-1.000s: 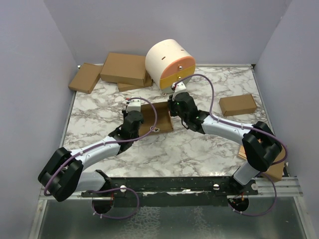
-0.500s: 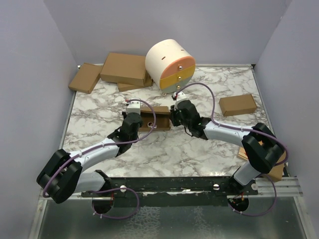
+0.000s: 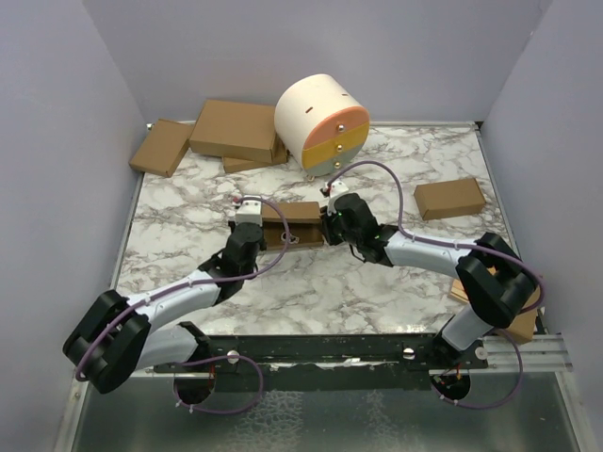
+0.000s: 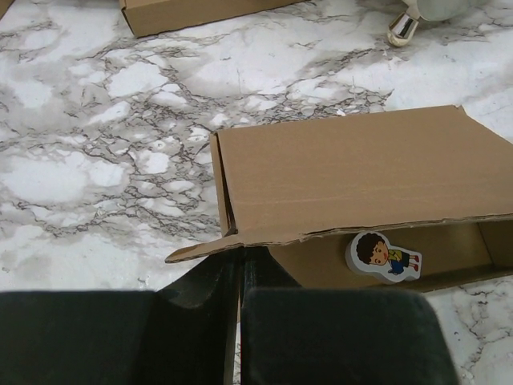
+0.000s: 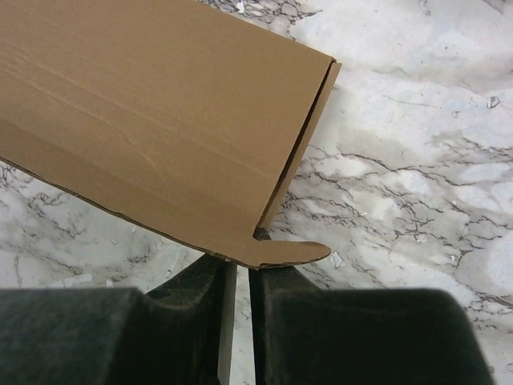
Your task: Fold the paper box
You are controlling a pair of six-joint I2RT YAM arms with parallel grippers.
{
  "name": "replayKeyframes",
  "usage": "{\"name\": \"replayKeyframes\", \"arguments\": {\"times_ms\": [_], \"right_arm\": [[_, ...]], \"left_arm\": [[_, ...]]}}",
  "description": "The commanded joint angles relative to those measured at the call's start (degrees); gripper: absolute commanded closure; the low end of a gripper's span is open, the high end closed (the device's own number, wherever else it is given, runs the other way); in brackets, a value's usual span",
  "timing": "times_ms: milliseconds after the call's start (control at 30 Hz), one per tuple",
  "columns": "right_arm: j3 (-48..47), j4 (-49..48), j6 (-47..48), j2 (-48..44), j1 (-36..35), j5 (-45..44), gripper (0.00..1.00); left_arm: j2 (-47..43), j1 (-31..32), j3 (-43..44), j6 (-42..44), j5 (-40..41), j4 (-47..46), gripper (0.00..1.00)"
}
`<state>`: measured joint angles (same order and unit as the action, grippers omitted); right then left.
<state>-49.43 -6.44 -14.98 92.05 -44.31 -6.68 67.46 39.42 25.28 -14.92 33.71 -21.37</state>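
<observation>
The paper box (image 3: 300,224) lies mid-table, plain brown, its lid (image 4: 353,172) tipped partway down over the tray. Inside the tray (image 4: 449,249) a cartoon-boy sticker (image 4: 383,257) shows under the lid's front edge. My left gripper (image 3: 252,218) sits at the box's left end, jaws pressed together at the lid's corner tab (image 4: 200,250) and side flap. My right gripper (image 3: 330,215) sits at the right end, jaws a thin slit apart, where the lid's side flap (image 5: 298,152) and rounded tab (image 5: 292,253) meet them. The fingertips of both are hidden under the tabs.
A round cream drawer unit (image 3: 322,122) with orange, yellow and green fronts stands behind the box, its gold foot (image 4: 401,30) close by. Brown cartons (image 3: 236,129) (image 3: 162,147) pile at the back left. A small carton (image 3: 449,198) lies right, another (image 3: 523,322) by the right arm's base.
The lid has swung down towards the tray, so the box looks narrower from above. Both grippers have come down and slightly nearer with the lid's corners. The right jaws have eased apart a little.
</observation>
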Motion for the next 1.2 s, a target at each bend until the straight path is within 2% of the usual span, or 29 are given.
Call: {"name": "replayKeyframes", "arguments": {"times_ms": [0,33,200,367,433,667,900,1167], "right_arm": [[0.54,-2.96,2.74,-1.70,-1.93,5.36,0.87],[0.67,-3.08,2.96,-1.66,-1.98,5.42,0.87],[0.78,-3.14,3.51,-0.90,-1.92,5.23,0.87],[0.92,-3.31,3.67,-0.08,-1.89,4.90,0.87],[0.87,-3.30,3.79,0.20,-1.92,4.83,0.87],[1.02,-3.42,3.75,0.76,-1.91,5.11,0.87],[0.94,-3.64,3.81,0.84,-1.92,4.97,0.87],[0.98,-3.96,3.66,0.17,-1.93,4.59,0.86]], "left_arm": [[-3.00,1.53,-1.39,-3.21,-7.16,0.65,1.00],[-3.77,1.53,-1.84,-3.69,-7.50,1.38,1.00],[-8.98,1.51,-2.43,-7.04,-9.81,8.85,0.73],[-16.59,1.49,-2.53,-10.54,-13.78,16.70,0.53],[-19.09,1.54,-1.95,-11.76,-16.22,19.83,0.49],[-27.39,1.54,1.84,-11.74,-28.74,27.55,0.47],[-31.37,1.52,4.38,-11.85,-31.67,35.66,0.45],[-27.01,1.49,5.17,-16.88,-33.40,41.51,0.43]]}}
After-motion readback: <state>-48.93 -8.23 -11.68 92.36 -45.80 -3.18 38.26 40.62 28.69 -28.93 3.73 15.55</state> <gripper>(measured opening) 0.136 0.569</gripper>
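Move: The paper box sits between the hands, its lid folded most of the way over. Its middle is about 5 cm ahead of the left hand, 8 cm to its right and 6 cm below, and some 5 cm ahead and 8 cm left of the right hand, 3 cm below. From the left hand, the cartoon sticker inside lies 1 cm ahead, 8 cm right; the drawer cabinet is roughly 27 cm ahead, 15 cm right. The lid's near left corner, still pinched at first, is let go as the left fingers open to about half. That hand draws back some 11 cm and 4 cm to the left, climbing about 6 cm before sinking a little, its wrist swinging clockwise and tipping down. The right hand, nearly shut, stays at the box's near side, easing 1–2 cm left and back. ##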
